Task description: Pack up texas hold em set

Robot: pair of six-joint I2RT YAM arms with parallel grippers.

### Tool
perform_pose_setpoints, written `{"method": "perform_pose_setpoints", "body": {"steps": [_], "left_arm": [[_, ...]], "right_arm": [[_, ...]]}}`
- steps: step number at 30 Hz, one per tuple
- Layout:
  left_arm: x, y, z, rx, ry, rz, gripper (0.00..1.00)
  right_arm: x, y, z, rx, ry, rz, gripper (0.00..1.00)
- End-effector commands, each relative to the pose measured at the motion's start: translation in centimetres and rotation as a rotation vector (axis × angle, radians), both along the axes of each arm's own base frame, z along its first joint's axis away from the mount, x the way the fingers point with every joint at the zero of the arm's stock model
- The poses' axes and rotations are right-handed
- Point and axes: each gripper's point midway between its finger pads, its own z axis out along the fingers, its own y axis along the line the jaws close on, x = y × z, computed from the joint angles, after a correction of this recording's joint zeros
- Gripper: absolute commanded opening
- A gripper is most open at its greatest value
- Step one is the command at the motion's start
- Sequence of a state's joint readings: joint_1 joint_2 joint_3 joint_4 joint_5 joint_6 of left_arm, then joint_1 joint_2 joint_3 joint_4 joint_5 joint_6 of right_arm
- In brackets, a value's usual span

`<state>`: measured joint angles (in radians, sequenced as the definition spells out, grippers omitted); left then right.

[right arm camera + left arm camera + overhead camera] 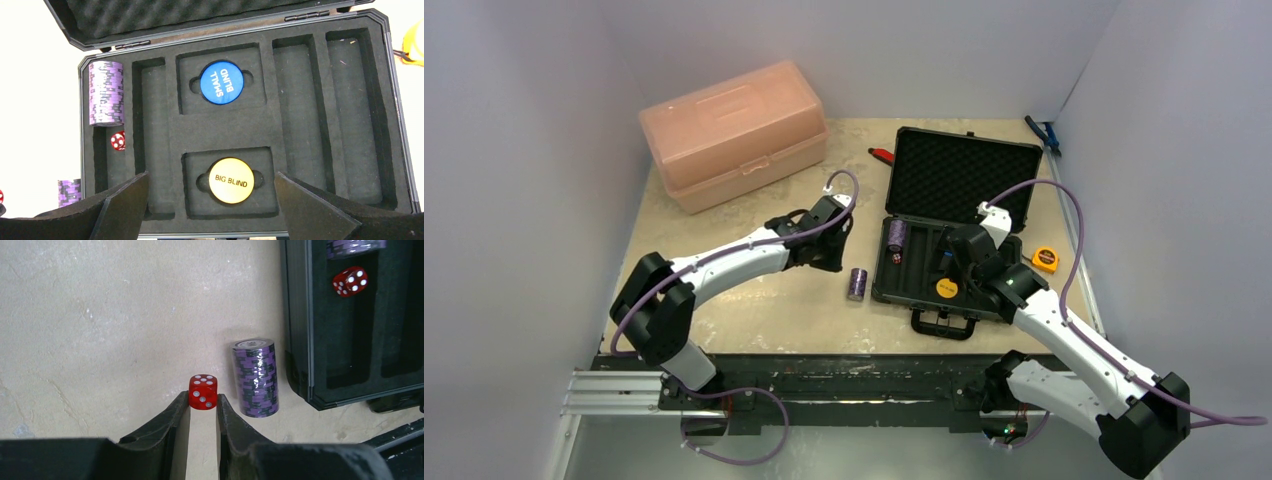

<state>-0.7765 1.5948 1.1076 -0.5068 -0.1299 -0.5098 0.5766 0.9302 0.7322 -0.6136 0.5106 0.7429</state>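
The black briefcase (964, 175) lies open at the right, foam up. My left gripper (202, 400) is shut on a red die (203, 391), pinched at its fingertips, left of a purple chip stack (256, 377) lying on its side on the table (857, 283). The other purple stack (106, 93) lies in the case's left slot with a second red die (118, 141) below it. The yellow "BIG BLIND" disc (231, 180) sits in its foam pocket. My right gripper (211, 174) hangs open and empty over that disc, above the case (959, 255).
A blue "SMALL BLIND" disc (221, 82) sits in the upper pocket. A translucent pink box (734, 130) stands at the back left. A yellow tape measure (1045, 259) lies right of the case. A red-handled tool (881, 155) and a blue tool (1044, 133) lie at the back.
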Motion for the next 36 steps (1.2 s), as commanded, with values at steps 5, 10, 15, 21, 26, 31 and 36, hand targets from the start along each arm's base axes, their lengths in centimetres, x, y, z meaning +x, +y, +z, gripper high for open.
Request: {"method": "perform_pose_setpoints", "body": {"steps": [5,10,15,21,26,31,36], "left_arm": [[1.0,-3.2,2.6,-0.09,-0.028,-0.028,0.0],[1.3,-4.4,2.8,-0.107,-0.021,-0.045,0.0],[1.5,-5.6,3.5,-0.113,-0.027,-0.065,0.0],[1.1,-8.1,4.3,-0.147,-0.028,-0.111,0.0],[1.3,-10.5,4.4,-0.177,-0.021,-0.134,0.0],[1.8,-12.3,4.1,-0.191,-0.013,-0.149,0.0],[2.4,-13.4,3.2,-0.185,-0.001,-0.157,0.0]], "right_arm": [[0.4,-0.3,0.4,-0.001,-0.03,-0.025,0.99],[0.5,-0.3,0.5,0.0,-0.032,-0.024,0.99],[0.4,-0.3,0.5,0.002,-0.032,-0.025,0.99],[0.4,-0.3,0.6,0.003,-0.034,-0.024,0.99],[0.4,-0.4,0.7,0.003,-0.036,-0.024,0.99],[0.4,-0.4,0.7,0.004,-0.038,-0.025,0.99],[0.4,-0.4,0.8,0.006,-0.04,-0.023,0.99]]}}
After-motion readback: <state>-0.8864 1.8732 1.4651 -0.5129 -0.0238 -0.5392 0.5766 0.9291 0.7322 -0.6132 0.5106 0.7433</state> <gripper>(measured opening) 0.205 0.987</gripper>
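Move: The left hand already holds a red die. About 12 cm to its right, 3 cm ahead and 5 cm below lies the other die, in the case's leftmost slot. The slot's purple chip stack is as far right but some 8 cm ahead; the loose chip stack lies 4 cm right, 2 cm back and 6 cm below. From the right hand, the die in the slot is roughly 10 cm left, 5 cm ahead and 11 cm down. Rightward about 11 cm, the left hand carries its red die past the loose chip stack's far end and across the case's side wall towards the die in the leftmost slot. It climbs some 3 cm on the way, then starts sinking as it arrives; the wrist turns slightly clockwise and tips its left side down, fingers keeping their pinch. ##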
